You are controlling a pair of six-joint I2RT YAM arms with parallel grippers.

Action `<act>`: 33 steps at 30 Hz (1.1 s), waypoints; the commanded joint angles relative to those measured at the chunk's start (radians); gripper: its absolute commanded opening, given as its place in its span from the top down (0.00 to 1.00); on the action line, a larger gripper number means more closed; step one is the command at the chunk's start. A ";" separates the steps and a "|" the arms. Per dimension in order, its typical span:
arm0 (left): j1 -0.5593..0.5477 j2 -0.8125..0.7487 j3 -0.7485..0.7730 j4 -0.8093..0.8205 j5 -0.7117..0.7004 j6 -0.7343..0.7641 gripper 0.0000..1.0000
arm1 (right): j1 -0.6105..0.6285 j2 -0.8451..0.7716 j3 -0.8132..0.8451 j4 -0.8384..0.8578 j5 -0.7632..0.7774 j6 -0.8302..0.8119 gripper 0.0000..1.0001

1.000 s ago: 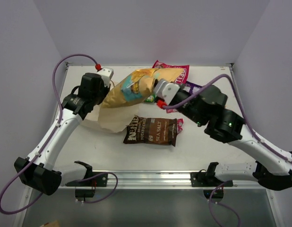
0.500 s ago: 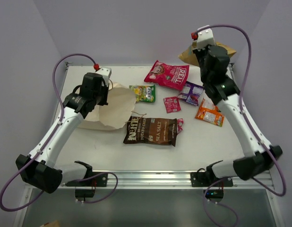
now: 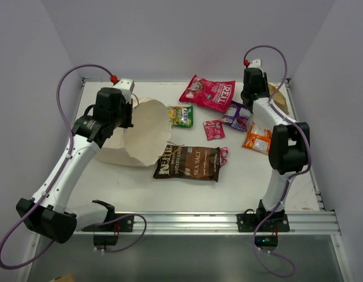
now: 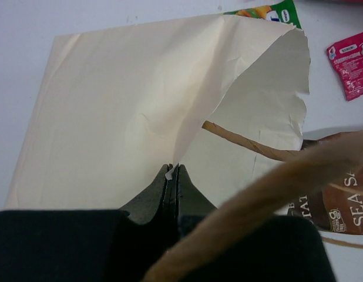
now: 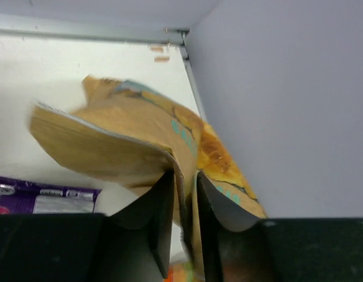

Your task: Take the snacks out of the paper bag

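The cream paper bag (image 3: 140,132) lies on its side at the left with its mouth facing right. My left gripper (image 3: 124,116) is shut on the bag's upper edge; the left wrist view shows the jaws (image 4: 172,169) pinching the paper (image 4: 123,106), with a brown string handle (image 4: 275,194) across the lens. My right gripper (image 3: 264,94) is at the far right corner, opening to let go of the tan-yellow bag (image 3: 280,97). The right wrist view shows that bag's (image 5: 123,138) edge between the jaws (image 5: 184,179). The dark brown chip bag (image 3: 190,163), red-pink bag (image 3: 208,92), green packet (image 3: 180,115), small pink packet (image 3: 214,129), purple packet (image 3: 237,116) and orange packet (image 3: 258,140) lie on the table.
The white walls meet close behind the tan-yellow bag in the far right corner (image 5: 184,35). The metal rail (image 3: 187,220) runs along the near table edge. The snacks are spread over the middle and right of the table.
My right arm has pulled the tan-yellow bag out of the paper bag, swung it up and right, and lowered it into the far right corner. The paper bag has kept about the same shape.
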 commanded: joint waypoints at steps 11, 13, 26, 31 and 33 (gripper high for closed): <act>0.216 0.084 0.261 0.071 0.272 -0.177 1.00 | 0.003 -0.468 -0.109 -0.474 -0.297 0.543 0.13; 0.229 0.117 0.298 0.066 0.275 -0.185 1.00 | 0.015 -0.574 -0.137 -0.477 -0.486 0.557 0.01; 0.388 0.350 0.404 0.215 0.552 -0.322 1.00 | 0.024 -1.096 -0.436 -0.393 -1.023 0.686 0.01; 0.445 0.428 0.373 0.244 0.586 -0.342 1.00 | 0.024 -1.112 -0.464 -0.405 -1.050 0.669 0.01; 0.471 0.455 0.369 0.244 0.594 -0.337 1.00 | 0.024 -1.110 -0.467 -0.407 -1.056 0.658 0.01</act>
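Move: The yellow chip bag stands at the right fingers, already loosening, its middle about 10 cm below that hand and 4 cm to its right. From that hand, the purple packet lies 9 cm back and 11 cm left on the table, the orange packet 19 cm back and 3 cm left. The empty paper bag hangs from the left fingers, its middle some 12 cm below and 2 cm right; the green packet is 12 cm ahead and 18 cm right, the brown bag 9 cm back and 21 cm right. The yellow chip bag is let go in the far right corner: the right fingers spread wide while dipping 5 cm and drawing back, then the hand climbs clear and swings back and left, about 25 cm back overall, rolling over and sinking a little at the end. The paper bag, still pinched at its rim by the left hand, is carried about 15 cm forward and slightly left in an up-then-down arc, its right side tilting up some 30 degrees. ##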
